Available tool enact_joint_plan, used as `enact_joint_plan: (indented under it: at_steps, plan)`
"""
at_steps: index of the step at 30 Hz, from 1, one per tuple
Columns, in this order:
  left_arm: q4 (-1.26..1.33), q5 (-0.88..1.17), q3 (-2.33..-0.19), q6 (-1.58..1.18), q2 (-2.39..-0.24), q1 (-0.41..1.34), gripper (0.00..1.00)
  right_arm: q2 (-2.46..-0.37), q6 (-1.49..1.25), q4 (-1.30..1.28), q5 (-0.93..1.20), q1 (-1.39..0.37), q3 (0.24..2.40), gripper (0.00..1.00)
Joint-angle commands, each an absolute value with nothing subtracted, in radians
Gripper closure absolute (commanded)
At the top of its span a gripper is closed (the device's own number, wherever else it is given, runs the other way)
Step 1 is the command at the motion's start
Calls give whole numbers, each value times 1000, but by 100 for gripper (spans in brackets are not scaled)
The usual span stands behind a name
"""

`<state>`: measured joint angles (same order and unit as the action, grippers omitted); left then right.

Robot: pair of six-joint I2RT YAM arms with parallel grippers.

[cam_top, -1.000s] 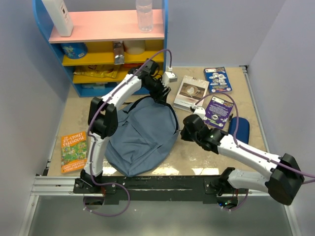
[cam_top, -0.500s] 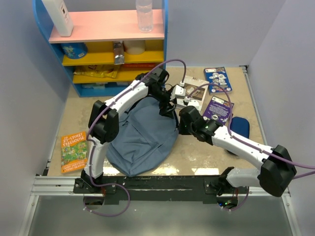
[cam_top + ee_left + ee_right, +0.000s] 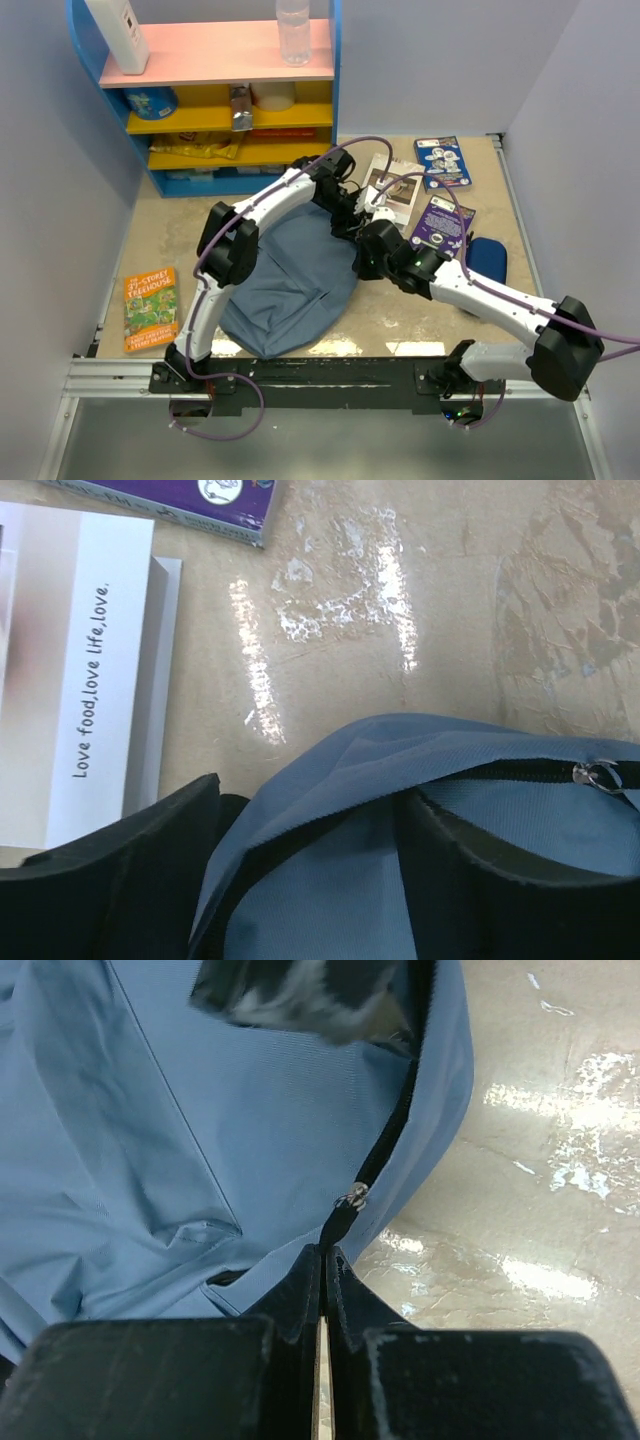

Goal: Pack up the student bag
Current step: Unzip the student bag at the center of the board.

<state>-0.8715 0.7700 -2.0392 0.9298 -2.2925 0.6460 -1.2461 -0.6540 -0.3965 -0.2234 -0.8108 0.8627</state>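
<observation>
The student bag (image 3: 290, 280) is a slate-blue backpack lying flat in the middle of the table. My left gripper (image 3: 350, 222) is at its upper right edge and stands open, a loose fold of the bag (image 3: 340, 810) lying between its wide-set fingers (image 3: 110, 870). My right gripper (image 3: 368, 255) meets the same corner from the right. In the right wrist view it (image 3: 325, 1255) is shut on the black zipper pull (image 3: 340, 1225), just below the metal slider (image 3: 352, 1198). The zipper line (image 3: 560, 772) runs across the fold.
A white "Love food" book (image 3: 390, 185), a purple book and a dark-blue one (image 3: 443, 162) (image 3: 443, 222) lie behind the right arm. Beside them is a dark-blue pencil case (image 3: 487, 262). An orange book (image 3: 150, 308) lies at the left. A blue and yellow shelf (image 3: 215, 100) stands at the back.
The left gripper has travelled right along the bag's top edge to its right corner and widened. The right gripper moved left onto the bag's zipper. The bag's right side is drawn in.
</observation>
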Motion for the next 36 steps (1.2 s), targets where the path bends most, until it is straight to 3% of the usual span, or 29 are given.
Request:
enact_joint_plan:
  at_steps: [1,4,5,8,11,30,34,36]
  plan:
    - [-907,738,-2106,991,-2324,657,35,-1241,-661,-359,-222,-827,910,100]
    - [-872,747,-2108,950,-2322,658,60,-1250,-670,-359,-232,-847,894,100]
    - [-864,749,-2108,939,-2318,658,73,-1255,-681,-354,-236,-854,890,100]
    - [-822,752,-2114,888,-2310,661,93,-1284,-705,-351,-262,-906,874,100]
    - [-793,753,-2132,825,-2309,664,100,-1336,-744,-344,-276,-971,862,100]
    - [-699,712,-2146,647,-2295,673,100,-1548,-868,-247,-238,-1238,928,100]
    - [-712,721,-2135,657,-2281,673,100,-1500,-877,-299,-291,-1238,920,100]
    - [-713,723,-2119,661,-2269,673,91,-1461,-870,-350,-333,-1233,934,100]
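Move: The left fingers stand open around the bag's rim, which lies right between them, about 1 cm below. From this hand the zip slider is some 7 cm back and 3 to the right; the white book is about 10 ahead, 9 right and 8 below. The right fingers already pinch the zip pull, the slider about 2 cm ahead; they are bound for the near stretch of the zip edge, roughly 10 cm back, 8 left and 8 below. Pinching the bag's rim near the far end of the zip, the left hand sinks about 1 cm as its fingers shut, then holds there, turning some 10 degrees counter-clockwise. The shut right fingers keep the zip pull and, after a brief wait, draw it back, left and down, about 9 cm back and as much to the left, along the zip towards the bag's near end and away from the left hand. ##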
